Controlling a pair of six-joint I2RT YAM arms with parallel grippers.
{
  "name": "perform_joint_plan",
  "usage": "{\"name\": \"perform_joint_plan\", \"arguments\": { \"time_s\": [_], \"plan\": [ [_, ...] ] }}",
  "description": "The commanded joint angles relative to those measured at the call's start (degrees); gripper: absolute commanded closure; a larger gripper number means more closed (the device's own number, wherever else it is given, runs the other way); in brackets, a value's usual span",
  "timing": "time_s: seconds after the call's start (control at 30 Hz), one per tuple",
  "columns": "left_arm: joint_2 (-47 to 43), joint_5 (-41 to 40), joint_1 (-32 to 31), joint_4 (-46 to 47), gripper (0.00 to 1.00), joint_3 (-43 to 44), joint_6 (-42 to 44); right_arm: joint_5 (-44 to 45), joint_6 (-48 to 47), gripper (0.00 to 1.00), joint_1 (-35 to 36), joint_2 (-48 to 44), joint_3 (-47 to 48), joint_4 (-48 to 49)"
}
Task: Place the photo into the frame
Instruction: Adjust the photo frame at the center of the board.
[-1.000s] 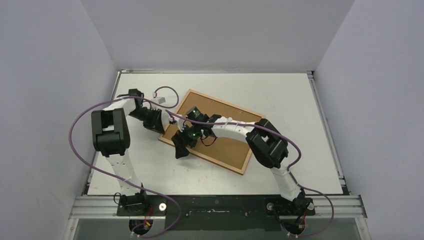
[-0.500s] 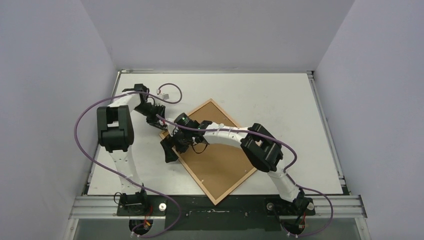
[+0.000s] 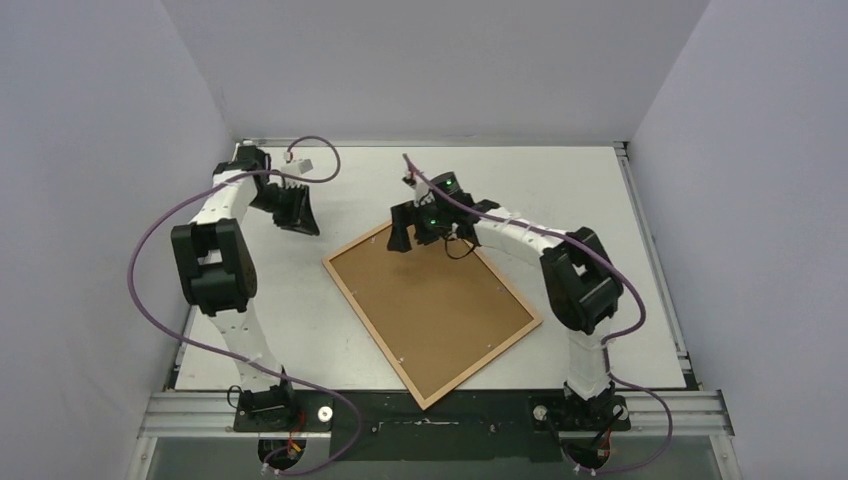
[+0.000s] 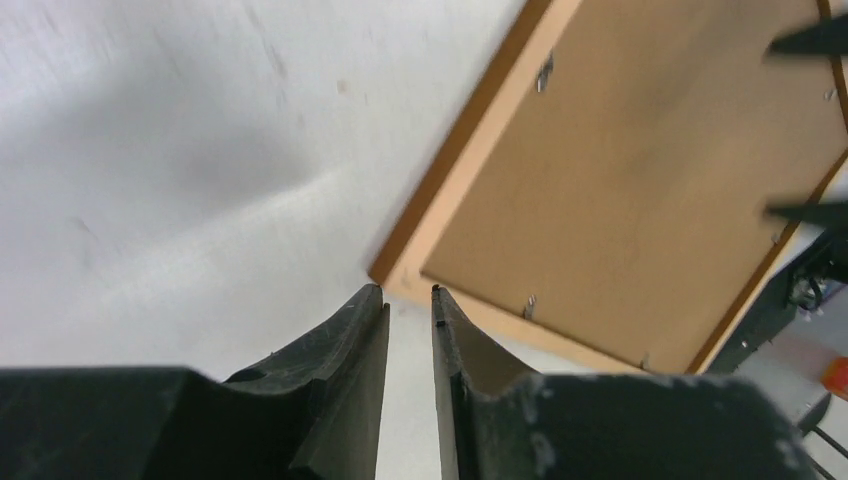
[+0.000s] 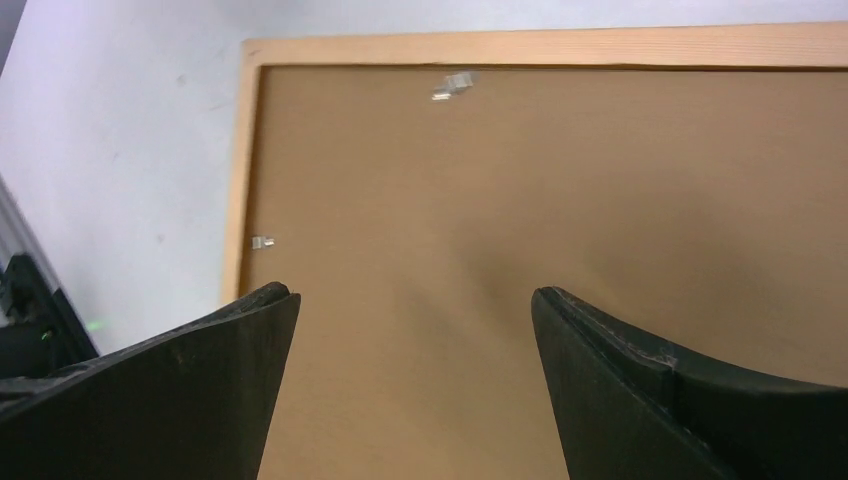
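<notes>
The frame lies back-up and turned diagonally on the white table, its near corner at the front rail. A brown fibreboard backing fills it, held by small metal tabs. The photo is hidden. My left gripper hovers over bare table, left of the frame's left corner. Its jaws stand a narrow gap apart around nothing. My right gripper hangs over the frame's far corner, wide open above the backing, gripping nothing. The wooden rim shows beyond its fingers.
Purple cables loop from both arms, one with a white connector near the far left corner. Grey walls enclose the table on three sides. A metal rail runs along the near edge, touching the frame's near corner.
The frame has swung round and slid toward the near edge. My right gripper moved from its left side to its far corner. My left gripper drew back to the far left, its jaws slightly wider.
</notes>
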Motion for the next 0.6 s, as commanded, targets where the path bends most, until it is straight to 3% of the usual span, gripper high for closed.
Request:
{"name": "perform_joint_plan", "arguments": {
  "time_s": [0.0, 0.13, 0.27, 0.57],
  "plan": [
    [-10.1, -0.7, 1.4, -4.8, 0.79, -11.7, 2.6, 5.3, -1.2, 0.1, -7.2, -9.5, -5.3, 3.3],
    [-13.7, -3.6, 0.4, -1.8, 0.79, -23.0, 3.6, 6.2, -0.5, 0.1, -14.2, -13.8, -11.4, 5.4],
    [-13.3, -7.8, -1.4, 4.0, 0.8, -28.5, 1.8, 8.6, 0.7, 0.1, -19.1, -16.1, -16.2, 6.3],
    [-7.7, -9.8, -5.8, 11.6, 0.81, -26.4, -5.1, 2.3, 5.9, 0.1, -23.5, -18.2, -28.6, 13.6]
  ]
}}
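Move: Just back from the left hand, about 6 cm and some 4 cm to its right, lies the photo frame's left corner, roughly 8 cm lower; the frame's middle is about 14 cm back and 28 cm to the right. From the right hand, the frame's right side is reached about 20 cm to the right and 5 cm ahead, some 8 cm down, with the frame's middle 5 cm back and 9 cm right and its far corner 18 cm ahead and 8 cm right. Sweeping about 20 cm to its right across the backing board, the right hand first goes forward and up, then eases back and sinks over the frame's right side, turning some 30 degrees clockwise, fingers wide open. The left hand draws back about 13 cm and lowers 7 cm beside the left corner, tipping slightly, its fingers staying nearly shut; contact isn't evident. ##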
